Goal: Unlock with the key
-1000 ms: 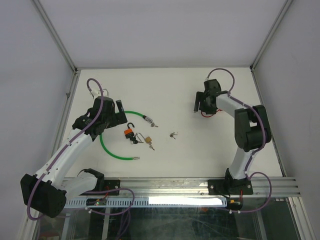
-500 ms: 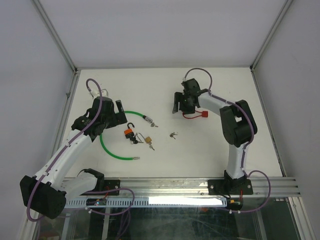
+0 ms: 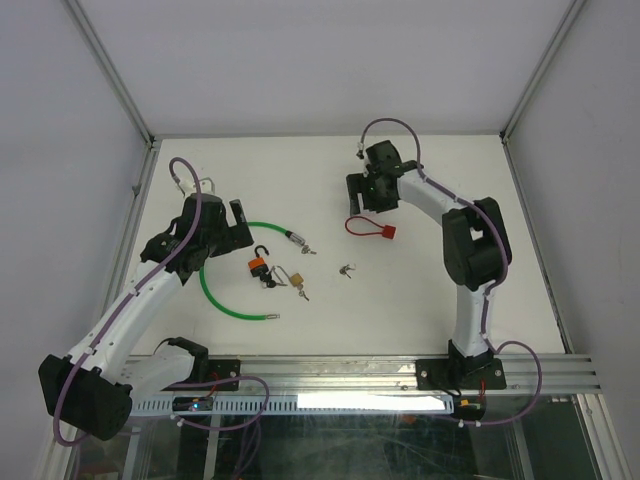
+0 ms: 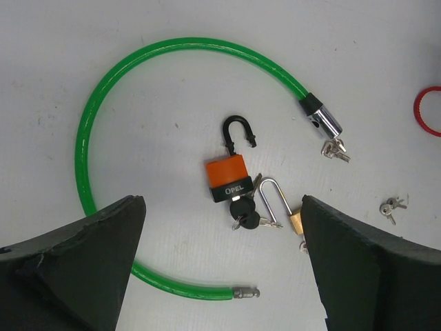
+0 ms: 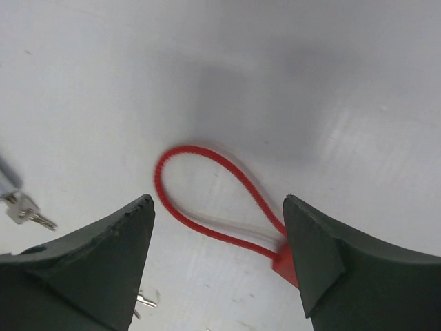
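An orange padlock with its black shackle swung open lies on the white table, black-headed keys at its base. A small brass padlock sits right beside it. A green cable lock curves around both, with keys at its metal head. My left gripper hovers open above the padlocks, holding nothing. A loose pair of keys lies to the right. My right gripper is open over a red loop lock that lies flat on the table.
In the top view the padlocks lie left of centre, the red loop lock further back and to the right. Metal frame posts and white walls bound the table. An aluminium rail runs along the near edge.
The right arm swung left across the back of the table, bringing the red loop lock with it. Its jaws have widened and the loop now lies free. The left arm has not moved.
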Motion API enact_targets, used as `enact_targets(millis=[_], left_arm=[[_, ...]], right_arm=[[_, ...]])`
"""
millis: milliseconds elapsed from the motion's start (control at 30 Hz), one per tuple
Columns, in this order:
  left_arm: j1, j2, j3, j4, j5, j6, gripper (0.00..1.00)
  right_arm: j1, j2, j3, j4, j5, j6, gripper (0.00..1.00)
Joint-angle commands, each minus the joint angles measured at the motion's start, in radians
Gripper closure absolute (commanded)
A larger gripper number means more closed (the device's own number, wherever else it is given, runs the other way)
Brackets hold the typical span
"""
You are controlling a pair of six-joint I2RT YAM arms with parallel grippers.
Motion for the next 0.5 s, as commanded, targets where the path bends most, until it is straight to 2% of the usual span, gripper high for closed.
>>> enact_targets(millis=[0, 233, 467], left_arm=[[0.010, -0.029, -0.005, 0.058, 0.029, 0.025, 0.01], [0.011, -0.029, -0.007, 0.059, 0.032, 0.028, 0.01], [0.012, -0.032, -0.009, 0.062, 0.033, 0.028, 0.01]], right_arm=[[-0.073, -0.112, -0.053, -0.078, -0.016, -0.146, 0.20], [-0.145, -0.095, -0.089, -0.090, -0.140, -0.226, 0.19], [-0.150, -0.053, -0.111, -0.090, -0.226, -0.259, 0.20]])
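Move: The red lock's body lies about 8 cm to the right of the right hand, some 3 cm nearer the base and 4 cm below it. Its cable loop trails left from the body, beneath the fingers. The loose keys lie roughly 14 cm back and 3 cm left of the hand, and the green cable's steel end about 5 cm back and 18 cm left. From the idle left hand, the red lock's body is roughly 38 cm right, 12 cm ahead and 15 cm down. Swinging back to the right, the right hand travels about 7 cm over the red loop towards the lock's body, drawing back a couple of centimetres as well. It sinks only slightly and slows almost to a stop with the body between the open fingertips in its own view, still untouched. The wrist turns about 5 degrees counter-clockwise and tilts by about as much. ##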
